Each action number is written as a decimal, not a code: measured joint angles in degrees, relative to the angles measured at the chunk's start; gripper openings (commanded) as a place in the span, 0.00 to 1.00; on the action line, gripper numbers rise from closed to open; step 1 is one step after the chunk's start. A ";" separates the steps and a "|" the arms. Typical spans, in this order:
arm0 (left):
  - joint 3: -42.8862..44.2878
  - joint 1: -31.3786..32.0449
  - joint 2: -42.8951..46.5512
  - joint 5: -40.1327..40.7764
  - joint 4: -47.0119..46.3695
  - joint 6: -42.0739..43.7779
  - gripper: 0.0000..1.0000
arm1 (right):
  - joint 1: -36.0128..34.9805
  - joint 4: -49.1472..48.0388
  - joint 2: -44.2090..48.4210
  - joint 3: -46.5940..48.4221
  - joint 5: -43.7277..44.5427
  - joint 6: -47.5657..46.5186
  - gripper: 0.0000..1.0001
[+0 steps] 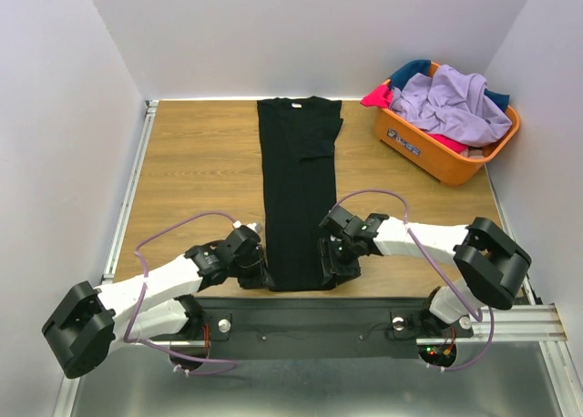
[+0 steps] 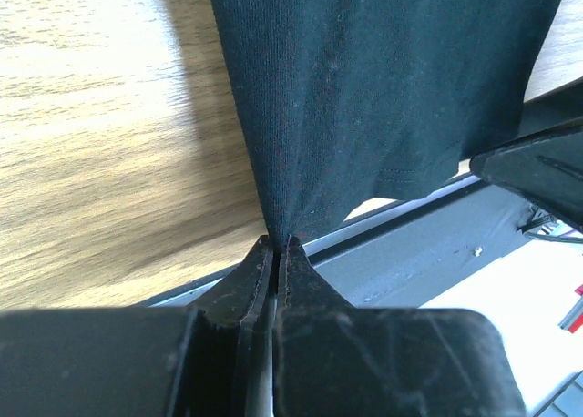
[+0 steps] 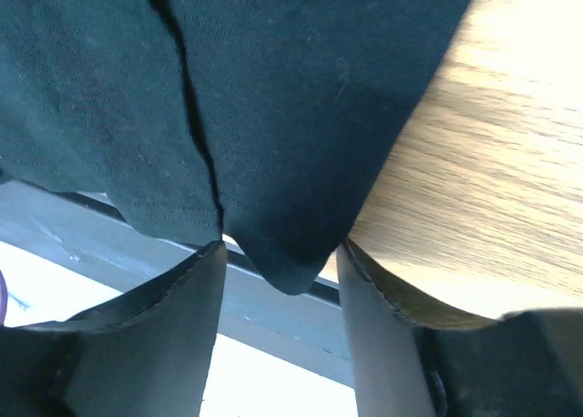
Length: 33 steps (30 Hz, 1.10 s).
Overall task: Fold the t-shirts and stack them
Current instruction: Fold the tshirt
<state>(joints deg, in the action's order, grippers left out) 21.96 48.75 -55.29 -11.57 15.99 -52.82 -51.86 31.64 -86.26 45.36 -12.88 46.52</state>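
Observation:
A black t-shirt (image 1: 296, 180) lies as a long narrow strip down the middle of the wooden table, collar at the far end. My left gripper (image 1: 264, 279) is at its near left corner, shut on the hem there; the left wrist view shows the cloth (image 2: 383, 89) pinched between the closed jaws (image 2: 277, 242). My right gripper (image 1: 330, 269) is at the near right corner. In the right wrist view its jaws (image 3: 281, 249) stand open, with the corner of the black cloth (image 3: 273, 116) hanging between them, untouched by either finger.
An orange basket (image 1: 437, 157) stands at the far right, holding a lavender shirt (image 1: 451, 103), a pink-red one (image 1: 375, 96) and a teal one (image 1: 410, 69). The near table edge and a metal rail (image 1: 301, 321) run just below both grippers.

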 measured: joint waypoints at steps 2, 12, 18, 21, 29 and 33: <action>0.00 0.02 0.00 0.00 0.04 0.00 0.01 | -0.28 -0.15 -0.33 0.00 0.72 0.50 0.50; 0.00 0.04 0.81 1.22 0.98 -0.59 0.01 | -0.48 -1.16 -0.35 -1.40 3.56 2.51 0.00; 0.04 0.07 3.10 4.35 4.92 -3.17 0.01 | -0.66 -2.27 2.14 -3.74 4.63 4.31 0.01; 0.04 0.17 5.40 5.18 6.62 -4.85 0.01 | -0.74 -2.27 2.91 -4.33 5.14 4.72 0.01; 0.02 0.37 12.13 5.18 9.27 -9.07 0.21 | -0.74 -2.16 3.30 -4.61 5.44 4.76 0.01; 0.02 0.37 12.48 4.87 11.21 -10.08 0.47 | -0.74 -1.86 3.34 -4.61 5.60 4.68 0.03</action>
<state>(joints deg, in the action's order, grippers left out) 21.98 49.12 -42.81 -6.70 27.20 -62.89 -52.60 29.78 -82.91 40.75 -7.29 51.20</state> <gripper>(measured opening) 0.300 0.035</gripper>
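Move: At the near end of the black t-shirt strip, the right hand's open fingers straddle the hem's right corner, about 1 cm below and some 1 cm back of the hand point. The hem's left corner lies about 16 cm to the left and roughly level fore and aft; the table's near edge is some 4 cm back. The left hand still pinches that left corner at its fingertips, with the right corner about 17 cm to its right and 3 cm lower. Closing on the hem's right corner, the right hand sinks about 1 cm, shuts its fingers onto the cloth, then eases some 1.5 cm to the right and keeps its pinch. The left hand at first stays put with its corner, then draws it about 2 cm left and 2 cm up, away from the right hand, turning some 10 degrees counter-clockwise; at the very end its fingers begin to open. ##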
